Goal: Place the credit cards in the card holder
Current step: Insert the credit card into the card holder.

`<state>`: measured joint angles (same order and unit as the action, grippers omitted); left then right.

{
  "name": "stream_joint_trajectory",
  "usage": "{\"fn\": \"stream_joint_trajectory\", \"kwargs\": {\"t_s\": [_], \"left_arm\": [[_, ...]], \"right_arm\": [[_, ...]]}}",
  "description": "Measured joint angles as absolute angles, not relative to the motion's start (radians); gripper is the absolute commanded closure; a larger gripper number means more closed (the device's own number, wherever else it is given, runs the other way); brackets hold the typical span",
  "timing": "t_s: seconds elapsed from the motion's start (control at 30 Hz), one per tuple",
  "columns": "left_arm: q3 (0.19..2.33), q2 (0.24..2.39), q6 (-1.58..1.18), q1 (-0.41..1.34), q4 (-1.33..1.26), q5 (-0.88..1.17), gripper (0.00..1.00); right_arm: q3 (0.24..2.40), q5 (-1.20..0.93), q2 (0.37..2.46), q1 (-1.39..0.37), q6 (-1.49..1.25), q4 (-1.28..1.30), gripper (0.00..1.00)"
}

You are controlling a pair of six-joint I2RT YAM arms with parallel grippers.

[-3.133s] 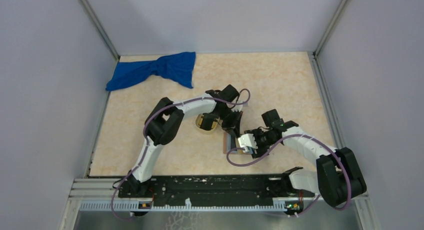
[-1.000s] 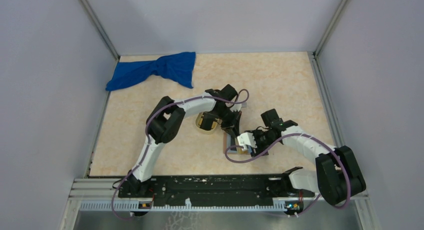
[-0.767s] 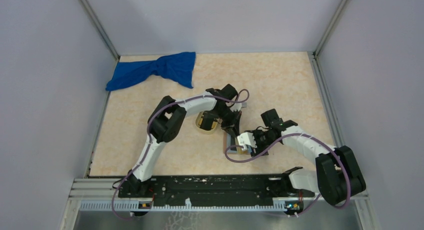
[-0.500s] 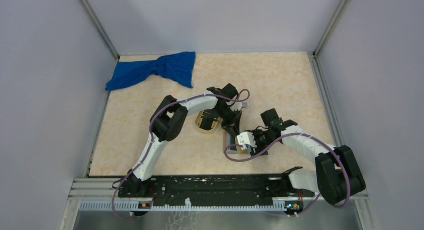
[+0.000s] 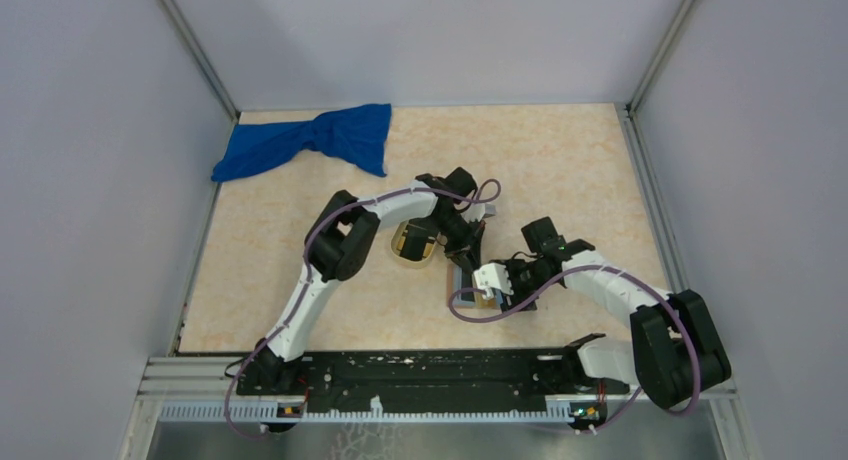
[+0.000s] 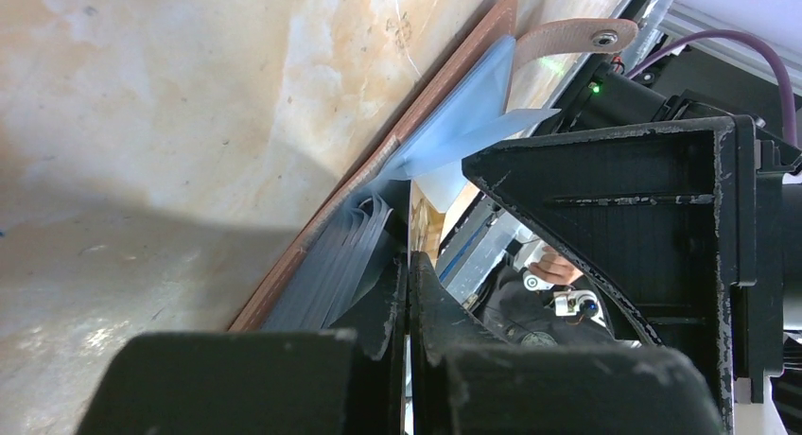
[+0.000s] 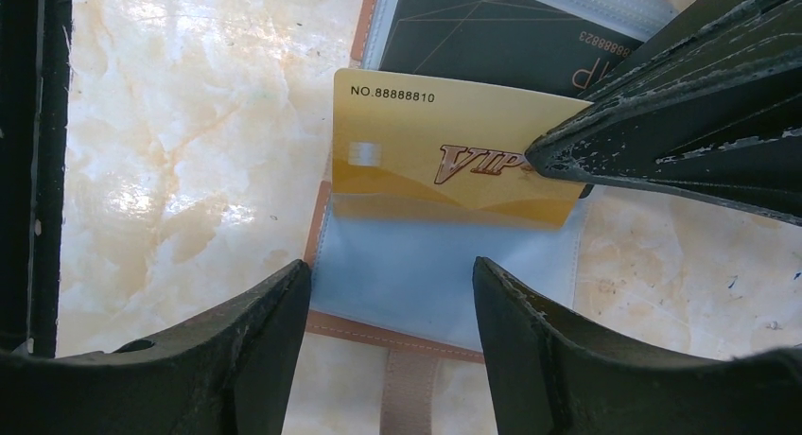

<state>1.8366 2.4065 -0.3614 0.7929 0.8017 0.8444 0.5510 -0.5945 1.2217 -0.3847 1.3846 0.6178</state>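
Note:
The card holder (image 7: 426, 288) lies open on the table, brown outside and blue-grey inside, also seen edge-on (image 6: 378, 161). A black credit card (image 7: 473, 33) sits in its far sleeve. A gold credit card (image 7: 426, 161) lies partly inside the near sleeve, and my left gripper (image 6: 409, 255) is shut on its right edge, its fingers (image 7: 662, 123) reaching in from the right. My right gripper (image 7: 390, 265) is open, its fingers straddling the holder's near edge above the strap. From above, both grippers (image 5: 465, 248) (image 5: 487, 285) meet over the holder (image 5: 455, 285).
An oval tan tray (image 5: 410, 242) sits just left of the holder, under the left forearm. A crumpled blue cloth (image 5: 320, 140) lies at the back left. Grey walls with metal rails enclose the table on three sides.
The left arm's elbow has drifted slightly right and forward while its gripper stays at the holder. The right gripper has hardly moved since the earliest frame.

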Motion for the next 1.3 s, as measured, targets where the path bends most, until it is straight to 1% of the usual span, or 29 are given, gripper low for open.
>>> {"fn": "stream_joint_trajectory", "kwargs": {"t_s": [0.23, 0.4, 0.43, 0.5, 0.6, 0.63, 0.7, 0.73, 0.83, 0.93, 1.1, 1.3], "left_arm": [[1.836, 2.415, -0.363, 0.791, 0.781, 0.867, 1.0], [1.832, 2.42, -0.368, 0.791, 0.764, 0.879, 1.0], [1.831, 2.42, -0.369, 0.791, 0.762, 0.88, 1.0], [1.83, 2.42, -0.37, 0.791, 0.758, 0.882, 1.0], [1.828, 2.42, -0.371, 0.791, 0.753, 0.884, 1.0], [1.827, 2.42, -0.371, 0.791, 0.751, 0.884, 1.0], [1.826, 2.42, -0.373, 0.791, 0.748, 0.885, 1.0], [1.825, 2.42, -0.373, 0.791, 0.746, 0.885, 1.0], [1.822, 2.42, -0.373, 0.791, 0.741, 0.888, 1.0], [1.819, 2.42, -0.374, 0.79, 0.734, 0.892, 1.0], [1.813, 2.42, -0.374, 0.789, 0.724, 0.9, 1.0], [1.809, 2.42, -0.374, 0.789, 0.718, 0.903, 0.97]], "right_arm": [[0.551, -0.627, 1.221, -0.387, 1.378, 0.629, 0.36], [0.559, -0.7, 1.201, -0.391, 1.36, 0.654, 0.4], [0.563, -0.714, 1.192, -0.391, 1.356, 0.656, 0.42], [0.58, -0.749, 1.17, -0.391, 1.338, 0.659, 0.52], [0.616, -0.8, 1.156, -0.393, 1.314, 0.659, 0.75], [0.63, -0.813, 1.156, -0.398, 1.297, 0.654, 0.8], [0.646, -0.82, 1.157, -0.428, 1.252, 0.627, 0.87], [0.649, -0.81, 1.161, -0.458, 1.22, 0.603, 0.88], [0.649, -0.756, 1.188, -0.564, 1.121, 0.513, 0.91], [0.649, -0.676, 1.226, -0.63, 1.051, 0.443, 0.93], [0.649, -0.576, 1.264, -0.648, 1.009, 0.399, 0.94], [0.649, -0.511, 1.299, -0.673, 1.002, 0.384, 0.93]]}}
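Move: The gold card, its right edge already under the clear pocket's mouth, has its middle about 4 cm left and 2 cm ahead of the open right hand; the dark card lies roughly 9 cm left, 3 cm ahead, the tray some 23 cm left, 13 cm ahead. From the left hand, which pinches the gold card, the clear pocket lies about 3 cm back, 3 cm right and slightly below, the dark card some 5 cm left and 2 cm back. The right hand rises, shuts, swings some 8 cm left and sinks over the gold card; the left still pinches. ##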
